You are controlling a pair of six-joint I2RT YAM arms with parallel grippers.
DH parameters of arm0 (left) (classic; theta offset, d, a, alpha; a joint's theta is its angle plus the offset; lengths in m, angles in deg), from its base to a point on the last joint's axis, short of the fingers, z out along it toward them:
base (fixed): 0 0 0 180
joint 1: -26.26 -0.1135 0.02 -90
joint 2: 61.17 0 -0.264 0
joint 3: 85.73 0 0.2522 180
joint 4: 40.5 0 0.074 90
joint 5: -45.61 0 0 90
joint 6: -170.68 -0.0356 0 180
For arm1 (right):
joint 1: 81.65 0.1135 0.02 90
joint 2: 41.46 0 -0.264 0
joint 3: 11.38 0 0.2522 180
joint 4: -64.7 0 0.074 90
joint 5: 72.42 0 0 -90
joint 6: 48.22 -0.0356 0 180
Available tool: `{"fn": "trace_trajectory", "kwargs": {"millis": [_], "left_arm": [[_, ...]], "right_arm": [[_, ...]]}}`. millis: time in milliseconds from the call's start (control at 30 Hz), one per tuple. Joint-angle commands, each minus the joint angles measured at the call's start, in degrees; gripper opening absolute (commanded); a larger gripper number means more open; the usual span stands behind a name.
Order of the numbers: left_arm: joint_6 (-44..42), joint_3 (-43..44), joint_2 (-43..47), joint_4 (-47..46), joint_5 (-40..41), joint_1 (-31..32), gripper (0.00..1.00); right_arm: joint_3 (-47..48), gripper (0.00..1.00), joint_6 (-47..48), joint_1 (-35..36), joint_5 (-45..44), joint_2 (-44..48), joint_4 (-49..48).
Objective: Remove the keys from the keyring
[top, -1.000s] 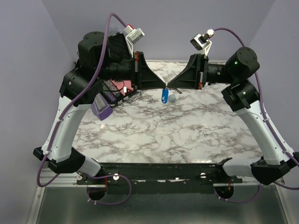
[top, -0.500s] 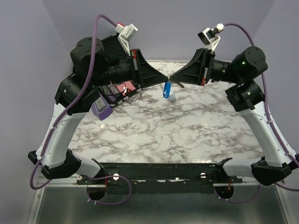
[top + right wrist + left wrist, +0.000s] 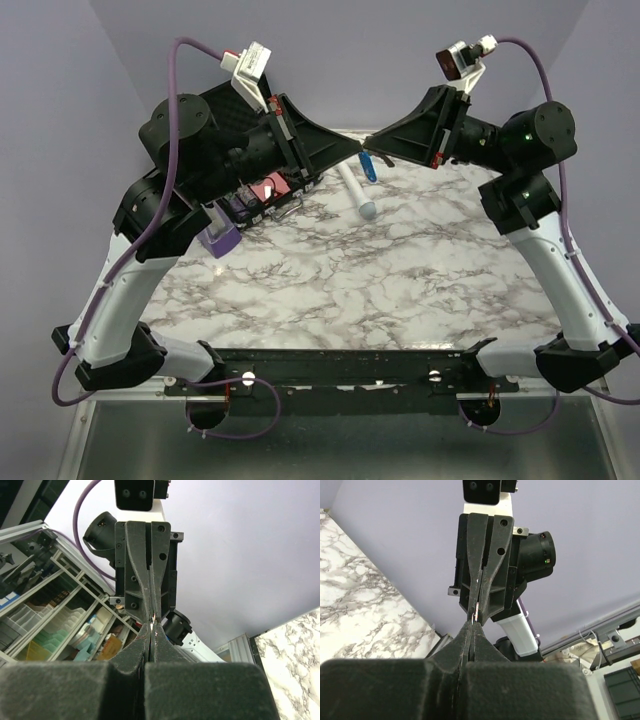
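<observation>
My left gripper (image 3: 358, 148) and right gripper (image 3: 367, 150) meet tip to tip, raised above the far middle of the marble table (image 3: 400, 280). Both are shut. The blue keyring (image 3: 369, 166) hangs just under the right tip, clear of the table. In the left wrist view my gripper (image 3: 472, 623) touches the right gripper's tips, and a thin silver key edge (image 3: 476, 608) shows between them. In the right wrist view my gripper (image 3: 152, 623) pinches a small metal glint (image 3: 153, 616) against the left gripper's tips. Which piece each holds is mostly hidden by the fingers.
A white wand (image 3: 356, 190) lies on the table below the grippers. A purple metronome (image 3: 218, 233) stands at the left, with pink and dark small items (image 3: 262, 192) beside it under the left arm. A black case (image 3: 225, 105) sits behind the left arm.
Both arms have lifted and tilted upward together, still tip to tip. The blue keyring has risen with them, away from the wand's end.
</observation>
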Motion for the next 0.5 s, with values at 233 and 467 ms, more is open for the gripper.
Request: {"fn": "trace_trajectory", "kwargs": {"millis": [233,467], "left_arm": [[0.49,-0.89,-0.27,-3.78,3.72,3.77,0.00],[-1.01,-4.75,3.15,-2.99,5.21,3.77,0.34]], "right_arm": [[-1.30,0.01,-1.08,0.69,-0.62,-0.32,-3.10],[-2.80,0.01,-0.20,0.69,-1.23,2.05,-1.43]]}}
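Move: The keyring's metal ring sits where the two grippers meet tip to tip, high over the table: about 1 cm to the right of the left hand point and 1 cm to the left of the right one, level with both. From the left hand, the blue tag lies some 2 cm back, 1 cm right and 2 cm below, and the dark key about 3 cm right, 1 cm back and 1 cm below, by the right fingers. Both hands stay almost in place with their fingertips facing each other at the ring, rising together by not quite 1 cm, easing back by about half a centimetre and then sinking most of the way down again, with hardly any turn of the wrists. As they sink, the left fingers open to about a fifth of their range and loosen from the ring, while the right fingers stay shut and keep their pinch on the key side of the keyring. ##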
